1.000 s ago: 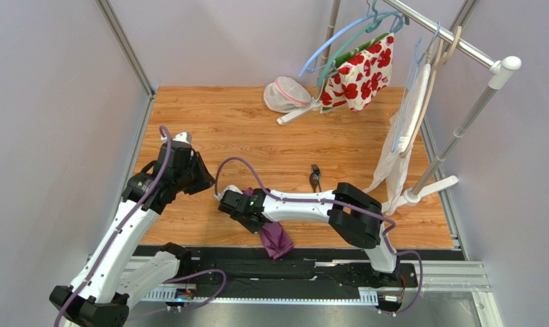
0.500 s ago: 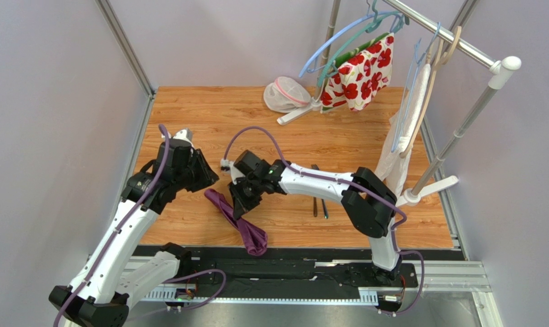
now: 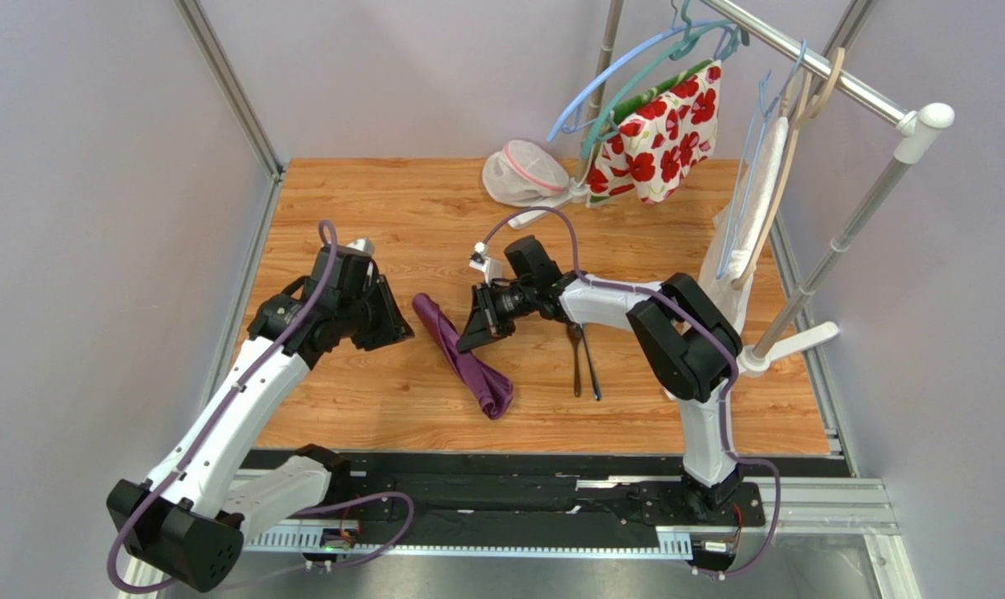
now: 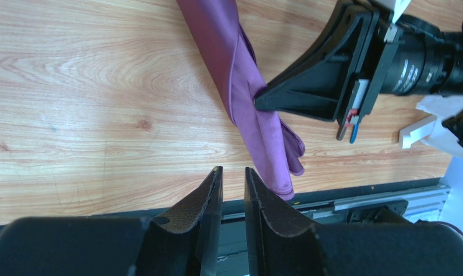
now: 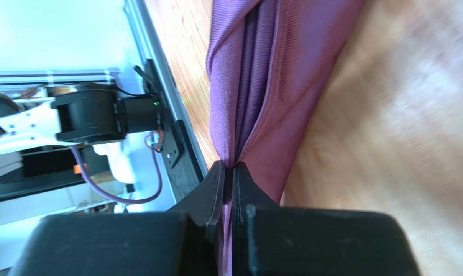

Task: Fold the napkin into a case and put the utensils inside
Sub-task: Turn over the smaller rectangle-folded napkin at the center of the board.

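Observation:
The dark purple napkin (image 3: 460,356) lies as a long bunched strip on the wooden table (image 3: 383,225), running from back left to front right. My right gripper (image 3: 468,342) is shut on its edge about midway along; the right wrist view shows cloth (image 5: 262,86) pinched between the fingertips (image 5: 228,168). My left gripper (image 3: 393,327) hovers just left of the strip, its jaws a narrow gap apart with nothing between them (image 4: 232,172). In the left wrist view the napkin (image 4: 239,86) sits ahead with the right gripper (image 4: 258,102) on it. Two slim dark utensils (image 3: 580,362) lie side by side to the right.
A clothes rack (image 3: 845,87) stands at the back right with hangers, a red-flowered cloth (image 3: 658,131) and a white cloth (image 3: 735,268). A white mesh pouch (image 3: 523,172) lies at the back. The rack's white foot (image 3: 795,347) reaches onto the table. A black rail (image 3: 533,481) runs along the near edge.
My right gripper has pulled the napkin from the near edge back, drawing it into a long strip. The utensils are still partly covered by my right arm. My left arm has shifted slightly right.

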Available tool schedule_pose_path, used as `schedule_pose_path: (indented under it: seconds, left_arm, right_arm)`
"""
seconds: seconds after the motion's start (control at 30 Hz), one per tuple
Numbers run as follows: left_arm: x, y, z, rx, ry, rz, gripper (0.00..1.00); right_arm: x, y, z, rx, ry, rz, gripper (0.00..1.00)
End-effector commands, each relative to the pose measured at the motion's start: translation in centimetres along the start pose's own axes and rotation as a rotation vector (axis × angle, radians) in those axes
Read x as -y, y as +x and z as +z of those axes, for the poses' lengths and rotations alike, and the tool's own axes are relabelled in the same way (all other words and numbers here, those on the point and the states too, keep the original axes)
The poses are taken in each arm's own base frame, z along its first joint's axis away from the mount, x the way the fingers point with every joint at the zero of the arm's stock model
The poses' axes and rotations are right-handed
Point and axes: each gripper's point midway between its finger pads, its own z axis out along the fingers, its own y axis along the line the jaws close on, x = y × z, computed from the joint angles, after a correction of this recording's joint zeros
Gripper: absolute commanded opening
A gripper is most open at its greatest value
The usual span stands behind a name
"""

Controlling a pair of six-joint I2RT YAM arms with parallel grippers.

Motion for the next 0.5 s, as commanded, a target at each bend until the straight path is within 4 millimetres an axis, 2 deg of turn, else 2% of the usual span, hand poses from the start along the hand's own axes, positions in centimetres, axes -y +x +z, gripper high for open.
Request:
schedule_pose_path:
  seconds: [0.0,0.13,0.17,0.2,0.23,0.3,0.33,0.37,0.4,0.43,0.47]
  left_arm:
    - [1.3,-0.3,0.5,-0.006,0.06,0.015,0.28]
    - [1.9,0.0,1.9,-0.04,0.085,0.022,0.26]
    - [2.0,0.4,2.2,-0.059,0.097,0.022,0.26]
    - [2.2,0.5,2.5,-0.069,0.1,0.024,0.25]
    - [2.4,0.4,2.7,-0.071,0.107,0.03,0.25]
    - [2.8,0.7,3.0,-0.082,0.112,0.045,0.25]
    - [3.1,0.8,3.4,-0.088,0.114,0.051,0.25]
    - [3.6,1.1,3.5,-0.096,0.127,0.059,0.25]
    - [3.9,1.3,3.7,-0.099,0.133,0.063,0.25]
    - [4.4,1.2,4.2,-0.1,0.146,0.068,0.25]
    - [4.8,1.4,4.5,-0.109,0.158,0.068,0.25]
  right_arm:
    - [-0.4,-1.3,-0.6,0.02,-0.129,-0.028,0.0]
    - [2.3,-2.2,-1.3,0.037,-0.103,0.009,0.05]
    - [3.1,-1.9,-1.6,0.018,-0.07,0.033,0.08]
    - [3.7,-2.0,-1.8,0.022,-0.046,-0.001,0.09]
    - [4.7,-2.2,-2.5,0.033,-0.002,0.024,0.12]
    - [5.5,-2.9,-3.4,0.058,0.016,0.033,0.15]
    - [6.6,-3.5,-4.5,0.076,0.059,0.057,0.17]
    - [7.0,-3.9,-5.1,0.081,0.09,0.05,0.22]
    - [7.7,-4.2,-5.8,0.084,0.133,0.05,0.37]
    - [8.7,-4.6,-6.9,0.081,0.202,0.031,0.43]
    - [8.7,-5.0,-7.8,0.087,0.239,0.011,0.54]
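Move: The right hand already pinches the rolled napkin. Its laying spot at the board's centre is about 3 cm ahead, 4 cm to the right and 5 cm below. The spoon lies some 18 cm right and 1 cm nearer the base; the fork is about 20 cm right and level, both roughly 6 cm lower. The napkin's middle is straight across from the left hand, about 12 cm right and 14 cm below. Keeping the napkin's pinched edge at first, the right hand carries it forward and right, about 5 cm each way, and sinks some 3 cm towards the board; partway along, the fingers start opening and let go, ending parted around the cloth. The left hand, empty and slightly open, moves about 4 cm right and sinks nearly 3 cm towards the laying spot. ##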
